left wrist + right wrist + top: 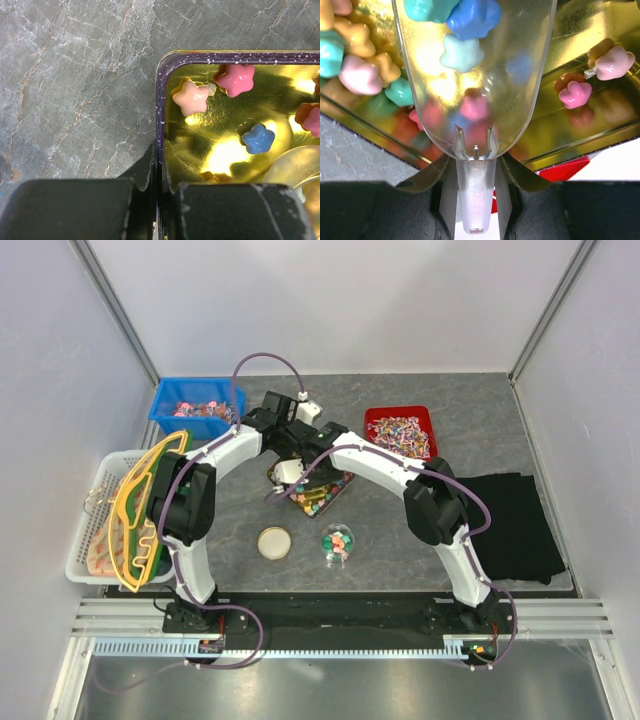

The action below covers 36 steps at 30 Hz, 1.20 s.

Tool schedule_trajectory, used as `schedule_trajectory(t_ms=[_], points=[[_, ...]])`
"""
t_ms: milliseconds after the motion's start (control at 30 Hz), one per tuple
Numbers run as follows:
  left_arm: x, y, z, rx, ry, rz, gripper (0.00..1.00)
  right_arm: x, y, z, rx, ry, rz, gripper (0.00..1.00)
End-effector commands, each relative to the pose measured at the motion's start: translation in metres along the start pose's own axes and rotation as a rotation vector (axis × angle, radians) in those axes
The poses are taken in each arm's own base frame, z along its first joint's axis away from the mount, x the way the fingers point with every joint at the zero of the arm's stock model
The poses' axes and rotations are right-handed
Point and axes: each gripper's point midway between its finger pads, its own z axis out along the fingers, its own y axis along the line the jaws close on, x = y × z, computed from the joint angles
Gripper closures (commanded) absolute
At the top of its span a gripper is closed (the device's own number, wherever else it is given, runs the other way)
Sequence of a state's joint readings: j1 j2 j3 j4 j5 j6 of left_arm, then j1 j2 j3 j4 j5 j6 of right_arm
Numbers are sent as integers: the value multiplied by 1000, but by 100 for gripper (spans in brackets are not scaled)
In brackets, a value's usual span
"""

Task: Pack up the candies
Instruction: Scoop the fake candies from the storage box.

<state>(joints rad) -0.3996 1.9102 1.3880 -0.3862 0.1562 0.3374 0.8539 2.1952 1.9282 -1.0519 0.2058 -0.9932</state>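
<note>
A gold-lined tin with a purple speckled rim (160, 100) lies mid-table (340, 483) and holds star-shaped candies (235, 79) in pink, blue, teal and orange. My left gripper (161, 165) is shut on the tin's wall, one finger outside and one inside. My right gripper (476, 165) is shut on the handle of a clear plastic scoop (475, 75). The scoop's bowl is over the tin and carries blue and teal candies (470, 20). A small clear jar (337, 542) with candies stands in front of the tin, beside a round lid (274, 542).
A blue bin (196, 407) of wrapped sweets stands at the back left and a red bin (400, 430) at the back right. A white basket (105, 525) with yellow hangers is at the left edge. A black cloth (515, 525) lies at the right.
</note>
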Motion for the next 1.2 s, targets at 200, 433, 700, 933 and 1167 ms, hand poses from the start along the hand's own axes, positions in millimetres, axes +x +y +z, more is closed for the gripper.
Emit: schedule_trajectory(t_ms=[200, 433, 700, 933, 1167], points=[[-29, 10, -9, -10, -100, -27, 98, -10, -10, -11, 27, -129, 125, 100], [-27, 15, -8, -12, -96, -46, 98, -4, -24, -26, 63, -191, 207, 100], [-20, 26, -2, -42, -68, -85, 98, 5, -31, -41, 90, -249, 265, 100], [-14, 36, 4, -65, -37, -117, 98, 8, -10, -64, 59, -311, 237, 100], [-8, 42, 8, -82, -15, -136, 98, 5, 24, -105, 15, -464, 216, 100]])
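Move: The clear storage box stands about 12 cm straight back of the right hand, its middle some 4 cm lower; the right hand already holds the scoop, with its bowl down in the candy tin. The tin's middle is roughly 6 cm to that hand's left and 5 cm below, the red tray about 10 cm ahead and 12 cm right. From the left hand, pinching the tin's rim, the tin's middle lies 5 cm back and 5 cm right. Star candies are gathered and lifted by the scoop in the right hand: it dips about 1 cm, pushes some 2 cm forward, then rises roughly 6 cm while drawing back and a little right, its bowl, pointing left, tipping up about 20 degrees. The left hand keeps its pinch on the tin's rim and carries it about 3 cm left, with some forward, sinking 2 cm late on. ##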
